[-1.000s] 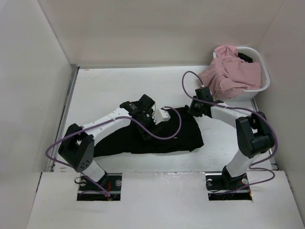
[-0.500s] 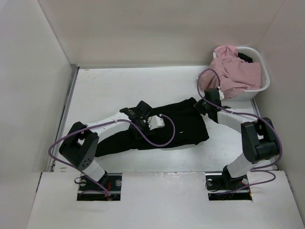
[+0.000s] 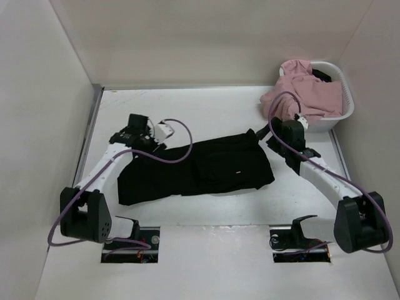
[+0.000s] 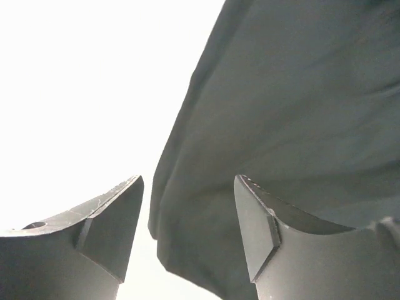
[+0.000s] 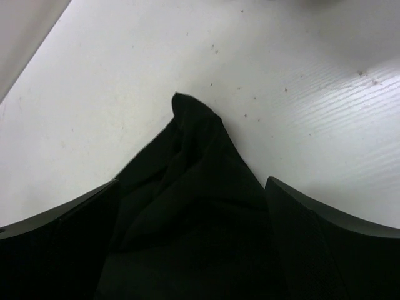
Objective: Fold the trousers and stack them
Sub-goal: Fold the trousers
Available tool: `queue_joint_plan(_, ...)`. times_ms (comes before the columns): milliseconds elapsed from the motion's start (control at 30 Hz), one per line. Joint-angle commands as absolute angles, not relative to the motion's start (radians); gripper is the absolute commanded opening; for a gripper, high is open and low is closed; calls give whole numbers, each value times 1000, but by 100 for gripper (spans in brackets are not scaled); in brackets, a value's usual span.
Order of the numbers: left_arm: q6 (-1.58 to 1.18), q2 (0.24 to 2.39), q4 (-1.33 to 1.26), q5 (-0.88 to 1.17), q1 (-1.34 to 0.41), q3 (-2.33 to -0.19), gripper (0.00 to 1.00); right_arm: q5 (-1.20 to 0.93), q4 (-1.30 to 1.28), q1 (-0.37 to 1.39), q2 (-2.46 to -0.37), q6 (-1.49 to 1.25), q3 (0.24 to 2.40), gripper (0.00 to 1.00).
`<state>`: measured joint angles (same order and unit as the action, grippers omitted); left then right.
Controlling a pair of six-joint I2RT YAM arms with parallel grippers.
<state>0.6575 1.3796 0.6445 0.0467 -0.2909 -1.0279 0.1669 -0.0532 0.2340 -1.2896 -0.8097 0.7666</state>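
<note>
The black trousers [image 3: 212,169] lie stretched out across the middle of the table, running from front left to right. My left gripper [image 3: 149,142] hovers at their back left edge. In the left wrist view it [image 4: 187,178] is open, and the cloth [image 4: 294,112] lies below and to the right of the jaws, not pinched. My right gripper [image 3: 269,139] sits at the trousers' back right corner. Its own view shows this gripper [image 5: 192,181] open wide, with the peaked corner of the cloth [image 5: 187,206] lying loose between the fingers.
A white laundry basket [image 3: 340,115] stands at the back right, with pink cloth [image 3: 306,94] heaped in it and spilling over its near rim, just behind the right arm. White walls close in the table on the left, back and right.
The right gripper has opened and let go of the trousers' corner. The left arm has swung from the trousers' middle back to their left edge. The trousers now lie longer and flatter.
</note>
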Motion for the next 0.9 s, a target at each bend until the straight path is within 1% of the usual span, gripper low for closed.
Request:
queue_joint_plan(0, 710, 1327, 713, 20, -152, -905, 59, 48, -112, 222, -1232, -690, 689, 100)
queue_joint_plan(100, 759, 1347, 602, -50, -36, -798, 59, -67, -86, 176, -1224, -664, 612, 100)
queue_joint_plan(167, 769, 1359, 575, -55, 13, -781, 58, -113, -72, 137, -1256, -661, 578, 100)
queue_joint_plan(200, 767, 1361, 571, -46, 27, -781, 58, -132, -54, 130, -1268, -655, 577, 98)
queue_joint_plan(300, 764, 1365, 557, -35, 64, -782, 59, -159, -46, 133, -1310, -627, 610, 100)
queue_joint_plan(433, 767, 1390, 551, -35, 82, -799, 59, -167, -122, 146, -1388, -618, 686, 95)
queue_joint_plan(600, 781, 1391, 548, -46, 93, -811, 59, -218, -213, 232, -1497, -617, 745, 91)
queue_joint_plan(633, 788, 1390, 548, -46, 97, -811, 59, -228, -204, 249, -1508, -620, 746, 88)
queue_joint_plan(700, 801, 1400, 548, -48, 104, -816, 60, -244, -192, 263, -1531, -630, 744, 69)
queue_joint_plan(767, 808, 1420, 546, -51, 110, -824, 59, -249, -187, 263, -1540, -652, 742, 28)
queue_joint_plan(800, 810, 1430, 542, -57, 116, -831, 59, -239, -187, 252, -1522, -661, 739, 10)
queue_joint_plan(833, 807, 1434, 537, -60, 120, -841, 59, -226, -187, 234, -1488, -666, 738, 2)
queue_joint_plan(867, 804, 1433, 534, -55, 127, -854, 59, -204, -198, 208, -1442, -667, 741, 0)
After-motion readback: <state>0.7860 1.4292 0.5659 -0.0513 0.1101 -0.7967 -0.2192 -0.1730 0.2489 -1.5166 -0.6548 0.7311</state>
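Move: Some 14 cm left of the left hand, 5 cm back and 10 cm below it, lies the trousers' far left corner; their near left corner is about 16 cm left and 20 cm back. The right hand's target, the trousers' right edge, is roughly 7 cm back, 2 cm left and 11 cm below; their far right corner is about 8 cm ahead and 5 cm left of that hand, the pink pile 20 cm ahead and 18 cm right. Sweeping about 15 cm left while sinking some 8 cm and drawing slightly back, the left hand comes down on the trousers' left end, then slides slowly on left at level height with its fingers still part-open. Meanwhile the wide-open right hand drops about 10 cm and back 7 cm, tips down some 20 degrees, then pushes about 5 cm left into the right edge and pinches it shut. ##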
